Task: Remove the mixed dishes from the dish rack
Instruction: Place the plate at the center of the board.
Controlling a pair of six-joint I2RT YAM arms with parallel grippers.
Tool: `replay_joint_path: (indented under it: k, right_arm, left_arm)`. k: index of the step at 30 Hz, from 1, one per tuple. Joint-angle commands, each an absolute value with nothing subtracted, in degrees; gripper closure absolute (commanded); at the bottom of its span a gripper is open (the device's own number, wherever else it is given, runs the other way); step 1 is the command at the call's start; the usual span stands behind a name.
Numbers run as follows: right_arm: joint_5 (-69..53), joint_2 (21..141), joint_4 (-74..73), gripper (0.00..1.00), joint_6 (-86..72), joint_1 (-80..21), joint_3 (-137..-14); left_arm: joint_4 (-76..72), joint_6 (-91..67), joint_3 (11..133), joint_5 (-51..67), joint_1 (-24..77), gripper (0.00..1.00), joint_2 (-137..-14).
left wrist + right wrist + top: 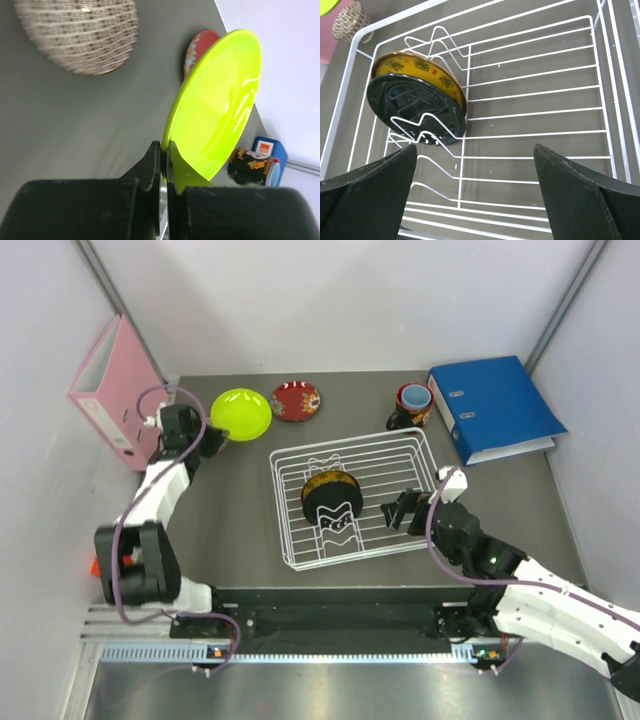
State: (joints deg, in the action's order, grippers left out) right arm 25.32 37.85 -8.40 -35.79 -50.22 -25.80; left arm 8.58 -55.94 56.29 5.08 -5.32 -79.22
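Note:
My left gripper [163,150] is shut on the rim of the lime-green bowl [220,105], at the table's back left [241,413]. The beige net-patterned bowl [82,35] lies close beside it; the top view hides it. The red bowl [297,400] and the dark mug [411,406] stand on the table behind the dish rack [400,455]. Two dishes, one yellow and one black, stand on edge in the rack's wavy dividers. My right gripper [405,508] hangs open over the rack's right half, nothing between its fingers, with the two dishes to its left.
A pink binder [110,390] leans at the far left, just behind the left arm. A blue binder [495,405] lies at the back right, next to the mug. The walls close in on both sides of the table.

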Motion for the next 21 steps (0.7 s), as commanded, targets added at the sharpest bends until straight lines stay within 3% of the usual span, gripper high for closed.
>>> replay_joint_path:
  k: [1,12,21]
  right_arm:
    - [26.2,37.9,-8.1,0.0,-33.7,-50.6,-29.2]
    - [24.1,41.3,-8.3,0.0,-33.9,-50.5,-34.3]
    - [24.3,43.5,-8.9,0.0,-33.7,-50.4,-35.9]
  left_arm:
    - [-1.2,-57.1,65.7,10.5,-1.5,1.0,-89.7]
    - [5.5,-52.8,96.7,14.6,5.2,1.0,-117.7]
    - [8.7,-52.6,107.0,16.3,5.3,1.0,-130.0]
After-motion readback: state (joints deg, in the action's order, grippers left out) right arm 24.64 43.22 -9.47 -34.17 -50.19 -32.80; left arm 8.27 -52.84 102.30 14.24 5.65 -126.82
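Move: Ahead of the left hand, which already holds the green plate by its rim, the red plate lies on the board about 24 cm farther out, 17 cm to the right and 13 cm lower. The patterned bowl is some 11 cm ahead, 3 cm left and 11 cm below; the dish rack's middle is about 29 cm right, 7 cm back and 11 cm below. From the right hand, the red plate is roughly 42 cm ahead, 22 cm left, 12 cm below. Swinging the pinched green plate out towards the red one, the left hand goes forward about 18 cm and rightward 12 cm while turning some 20 degrees clockwise; the sideways part then dies out and it eases on forward and down, fingers still shut on the rim. The right hand, empty and wide open, rises a little over the rack. ##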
